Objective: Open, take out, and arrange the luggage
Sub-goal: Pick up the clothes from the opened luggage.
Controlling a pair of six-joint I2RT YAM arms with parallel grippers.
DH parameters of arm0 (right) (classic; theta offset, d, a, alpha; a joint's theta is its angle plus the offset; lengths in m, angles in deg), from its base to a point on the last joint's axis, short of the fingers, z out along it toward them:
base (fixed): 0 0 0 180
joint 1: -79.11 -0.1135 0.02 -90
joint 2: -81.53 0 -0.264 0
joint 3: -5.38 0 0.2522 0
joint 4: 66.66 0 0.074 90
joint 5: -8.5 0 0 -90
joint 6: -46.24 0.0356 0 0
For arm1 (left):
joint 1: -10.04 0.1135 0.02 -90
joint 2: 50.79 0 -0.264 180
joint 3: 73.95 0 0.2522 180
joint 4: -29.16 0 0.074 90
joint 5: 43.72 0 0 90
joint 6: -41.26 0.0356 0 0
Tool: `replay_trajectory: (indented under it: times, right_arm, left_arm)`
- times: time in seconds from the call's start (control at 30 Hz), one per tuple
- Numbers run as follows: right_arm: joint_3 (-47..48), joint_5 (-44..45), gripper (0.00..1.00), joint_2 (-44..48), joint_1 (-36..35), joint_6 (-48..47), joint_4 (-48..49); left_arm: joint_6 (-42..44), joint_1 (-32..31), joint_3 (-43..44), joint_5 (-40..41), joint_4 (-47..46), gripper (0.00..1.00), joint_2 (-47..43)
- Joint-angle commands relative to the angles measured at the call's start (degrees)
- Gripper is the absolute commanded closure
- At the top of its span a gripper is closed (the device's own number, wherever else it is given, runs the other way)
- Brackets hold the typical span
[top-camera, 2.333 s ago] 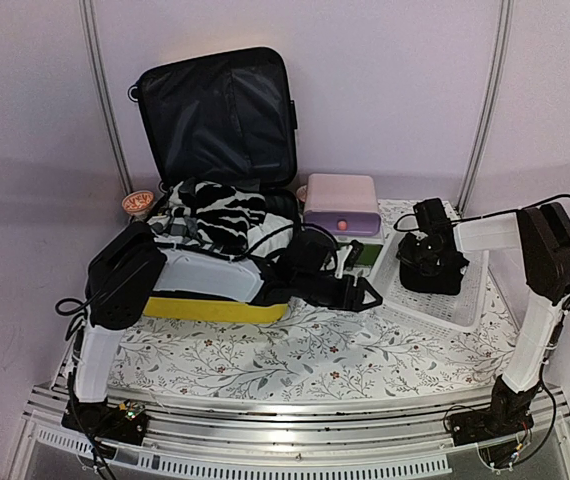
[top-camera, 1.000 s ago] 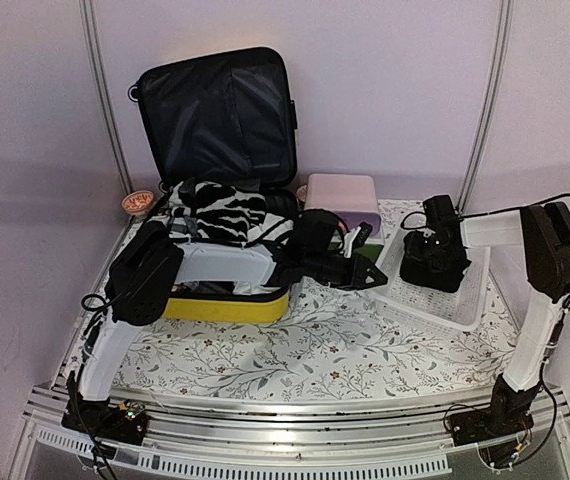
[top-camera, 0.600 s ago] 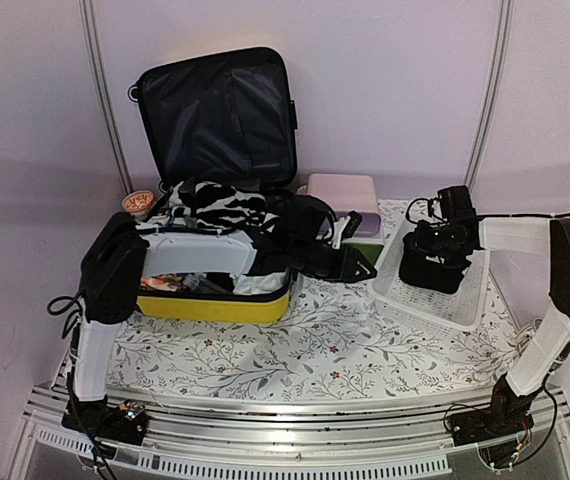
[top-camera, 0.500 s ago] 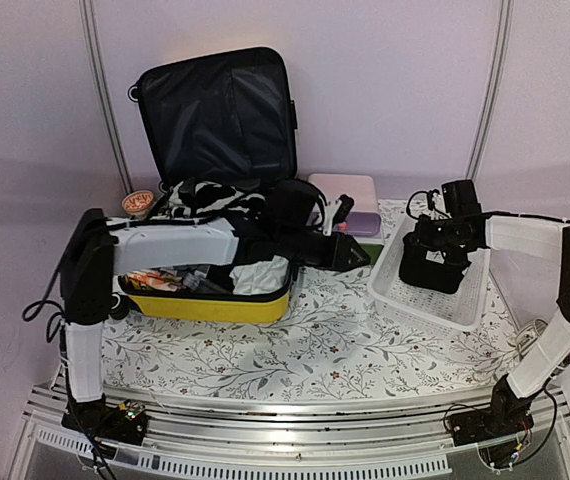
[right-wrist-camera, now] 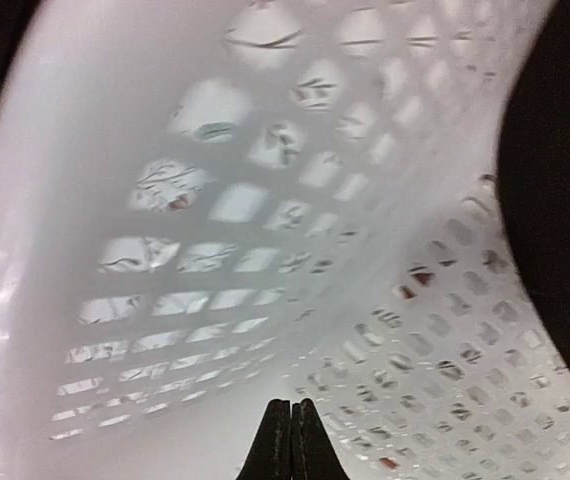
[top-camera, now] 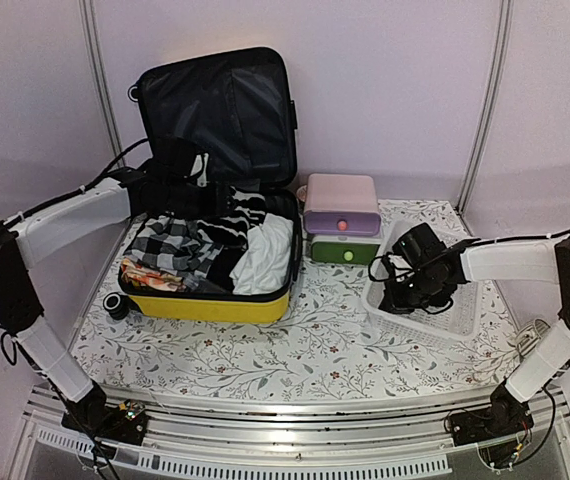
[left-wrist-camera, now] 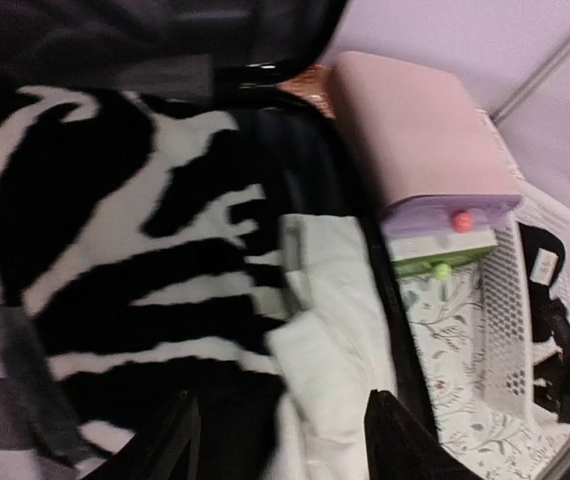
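The yellow luggage (top-camera: 205, 306) lies open on the table's left, its black-lined lid (top-camera: 220, 112) standing against the back wall. Inside lie a zebra-print cloth (left-wrist-camera: 115, 260), a plaid cloth (top-camera: 165, 245) and a white cloth (left-wrist-camera: 340, 330). My left gripper (left-wrist-camera: 285, 445) hovers open over the zebra and white cloths with nothing between its fingers; from above the left gripper (top-camera: 205, 188) is at the case's back left. My right gripper (right-wrist-camera: 292, 440) is shut and empty inside the white mesh basket (right-wrist-camera: 215, 200), near the front-left corner of the basket (top-camera: 465, 315).
A pink, purple and green drawer box (top-camera: 341, 218) stands between luggage and basket. A dark shape (right-wrist-camera: 560, 200) fills the right edge of the right wrist view. The floral cloth (top-camera: 305, 350) covers the table, with walls close behind and at both sides.
My left arm has swung from beside the drawer box to the back left over the luggage's clothes, its jaws closing slightly. My right gripper has moved across to the basket's near-left corner.
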Motion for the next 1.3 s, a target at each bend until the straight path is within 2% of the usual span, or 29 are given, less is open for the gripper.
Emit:
replay_trajectory:
  times: [0.0,0.2,0.33,0.53,0.7,0.97,1.1,1.27]
  right_arm:
    - [1.5,-4.0,0.97,3.5,-5.6,2.0,-0.5]
    - [6.2,6.8,0.96,7.6,-5.5,2.9,-4.3]
    - [8.9,9.2,0.95,9.7,-5.6,2.3,-5.0]
    - [10.6,10.3,0.94,10.4,-5.6,2.0,-4.2]
    - [11.0,9.6,0.94,9.2,-5.5,2.1,-2.9]
    - [11.6,7.7,0.94,7.7,-5.6,2.8,-1.4]
    - [12.0,7.7,0.94,8.1,-5.5,2.5,-1.2]
    - [12.9,8.0,0.94,7.6,-5.6,2.1,-0.8]
  left_arm:
    - [1.6,6.5,-1.6,1.6,2.7,0.41,-2.3]
    - [1.5,13.0,-1.1,3.0,4.0,0.37,-0.8]
    - [0.1,16.4,-1.4,1.8,4.3,0.36,0.2]
    - [-1.1,20.3,-3.3,3.5,2.5,0.25,-1.5]
    - [-2.5,25.7,-1.9,-4.7,-0.2,0.22,0.0]
    - [-8.0,30.6,0.1,-15.4,-7.1,0.19,4.1]
    - [-6.9,30.7,2.8,-14.1,-5.2,0.19,6.6]
    - [-9.2,30.9,5.5,-18.7,-5.0,0.20,10.8]
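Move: The striped clothes in the open luggage lie about 11 cm ahead of the left hand, 3 cm to its left and 12 cm below. At similar height, the plaid shirt is some 13 cm left and 4 cm back, the white shirt roughly 9 cm right and 4 cm back. From the right hand, down in the basket, the striped clothes are about 46 cm left, 22 cm ahead and 8 cm higher; the black bundle lies around 8 cm right and 3 cm ahead. Above the striped clothes and plaid shirt, and clear of them, the left hand sweeps some 20 cm left to the luggage's left edge, then pushes forward, about 11 cm in all, sinking slightly, turning about 25 degrees counter-clockwise and opening its fingers wider. By the basket's left wall, the shut right fingers edge left and slightly back, then rise about 11 cm, coming forward and tilting outward, and hover near the rim. ##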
